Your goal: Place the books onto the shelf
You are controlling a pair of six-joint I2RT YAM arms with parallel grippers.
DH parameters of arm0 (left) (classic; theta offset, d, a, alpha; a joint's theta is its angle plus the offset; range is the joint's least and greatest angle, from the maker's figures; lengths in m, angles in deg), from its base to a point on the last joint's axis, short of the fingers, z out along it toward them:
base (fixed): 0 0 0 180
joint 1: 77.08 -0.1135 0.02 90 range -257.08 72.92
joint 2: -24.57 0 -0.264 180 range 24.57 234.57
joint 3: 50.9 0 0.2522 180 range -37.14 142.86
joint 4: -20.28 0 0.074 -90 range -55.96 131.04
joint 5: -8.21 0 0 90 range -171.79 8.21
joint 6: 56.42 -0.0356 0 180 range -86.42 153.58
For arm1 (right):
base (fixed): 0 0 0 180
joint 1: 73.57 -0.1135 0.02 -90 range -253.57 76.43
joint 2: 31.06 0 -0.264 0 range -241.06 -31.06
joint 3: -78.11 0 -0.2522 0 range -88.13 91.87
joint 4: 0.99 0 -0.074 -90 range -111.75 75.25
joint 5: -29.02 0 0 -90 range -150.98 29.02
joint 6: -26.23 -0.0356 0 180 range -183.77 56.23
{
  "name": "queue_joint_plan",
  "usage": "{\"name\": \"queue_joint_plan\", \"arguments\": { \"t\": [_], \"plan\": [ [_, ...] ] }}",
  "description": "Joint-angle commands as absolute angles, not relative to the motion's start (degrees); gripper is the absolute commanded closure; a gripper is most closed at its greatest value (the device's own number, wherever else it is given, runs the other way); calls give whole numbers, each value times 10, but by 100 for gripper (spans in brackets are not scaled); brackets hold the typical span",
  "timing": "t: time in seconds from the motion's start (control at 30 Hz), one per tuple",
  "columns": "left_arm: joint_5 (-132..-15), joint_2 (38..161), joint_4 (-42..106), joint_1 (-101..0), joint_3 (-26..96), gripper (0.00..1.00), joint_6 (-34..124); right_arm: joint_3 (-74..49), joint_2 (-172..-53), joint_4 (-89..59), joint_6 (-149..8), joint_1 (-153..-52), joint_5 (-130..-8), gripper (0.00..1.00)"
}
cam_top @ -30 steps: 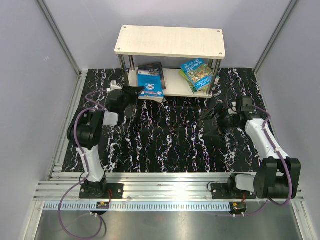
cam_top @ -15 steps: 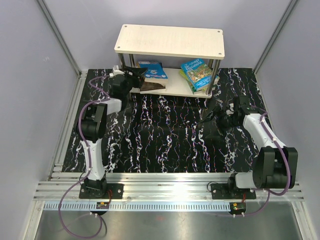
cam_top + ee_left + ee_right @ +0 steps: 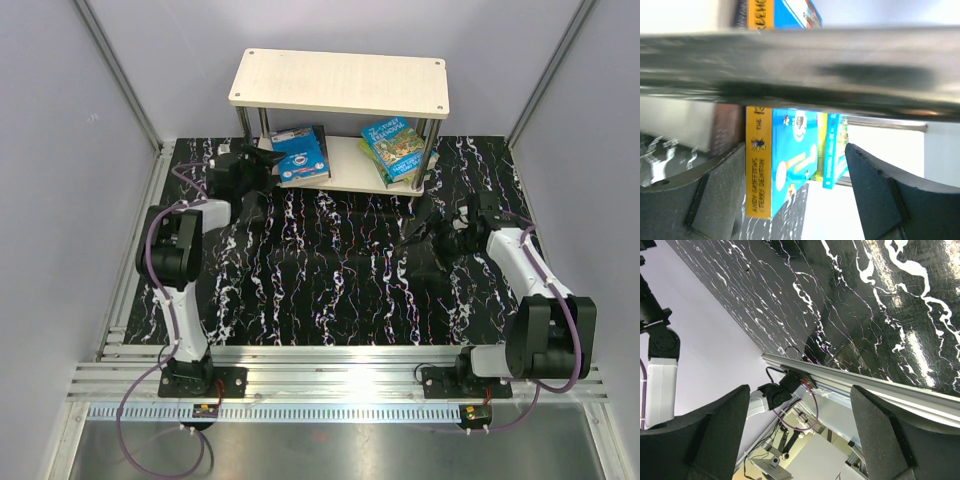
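Observation:
The shelf (image 3: 340, 82) stands at the back of the table, and books lie flat on its lower board (image 3: 345, 165). A blue book (image 3: 300, 153) rests at the left on top of a dark-covered one (image 3: 319, 134). Green cartoon-cover books (image 3: 395, 148) are stacked at the right. My left gripper (image 3: 266, 166) is open and empty, just in front of the shelf's front-left post. In the left wrist view the blue book (image 3: 790, 160) with its yellow spine lies beyond the open gripper (image 3: 795, 200), behind a blurred metal post (image 3: 800, 65). My right gripper (image 3: 420, 250) hangs open over the table, holding nothing.
The table (image 3: 330, 280) is black with white marbling. Grey walls close in the sides and back. An aluminium rail (image 3: 330, 375) runs along the near edge with both arm bases. The right wrist view shows the rail (image 3: 865, 385) and the empty open gripper (image 3: 800, 440).
The left gripper pushed the blue book further back on the lower board, opened, and drew back to the left. The right arm barely shifted.

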State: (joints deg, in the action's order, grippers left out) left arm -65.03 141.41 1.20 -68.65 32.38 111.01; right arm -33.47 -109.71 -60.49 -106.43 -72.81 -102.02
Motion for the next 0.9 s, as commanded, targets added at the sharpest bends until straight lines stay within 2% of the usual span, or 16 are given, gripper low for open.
{"name": "queue_joint_plan", "arguments": {
  "t": [0.0,0.23,0.4,0.53,0.57,0.63,0.67,0.8,0.87],
  "plan": [
    [-612,1350,120,-711,344,18,1038,-342,-1070,-602,-1064,-732,-1022,12],
    [-635,1322,389,-713,444,18,844,-356,-1060,-598,-1067,-732,-1029,12],
    [-646,1289,446,-712,445,20,797,-371,-1052,-591,-1074,-732,-1037,12],
    [-644,1245,455,-689,403,30,760,-377,-1045,-589,-1075,-732,-1036,12],
    [-645,1238,462,-673,397,43,750,-378,-1044,-590,-1075,-732,-1036,12],
    [-658,1220,476,-656,376,56,725,-379,-1041,-593,-1075,-732,-1033,12],
    [-665,1217,478,-641,369,73,720,-379,-1037,-594,-1075,-732,-1032,12],
    [-689,1229,504,-624,369,98,699,-391,-1025,-601,-1075,-732,-1027,13],
    [-705,1249,526,-617,392,100,684,-394,-1017,-608,-1072,-732,-1025,12]
  ]
}}
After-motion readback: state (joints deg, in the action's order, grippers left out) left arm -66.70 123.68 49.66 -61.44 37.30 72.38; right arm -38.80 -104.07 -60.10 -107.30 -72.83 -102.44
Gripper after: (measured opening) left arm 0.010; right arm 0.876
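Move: The blue treehouse book lies on the lower shelf, its middle about 8 cm to the left gripper's right, 2 cm ahead and 3 cm lower, so its spine edge is right by the open fingers. The dark Tale of Two Cities book is under it, some 10 cm right, 3 cm ahead and 5 cm down. The shelf's front left post stands roughly 5 cm to the left, about level. From the right hand the blue book is about 31 cm ahead and 31 cm left, slightly lower. Ease the open left gripper some 3 cm left, clear of the blue book's spine edge, then draw it back about 12 cm out of the shelf, rising a little and dipping again as it swings back to the right. Roll the hand left side up by some 35 degrees while turning it clockwise, and shut the fingers completely on nothing. Let the right hand drift back about 2 cm, still open. ##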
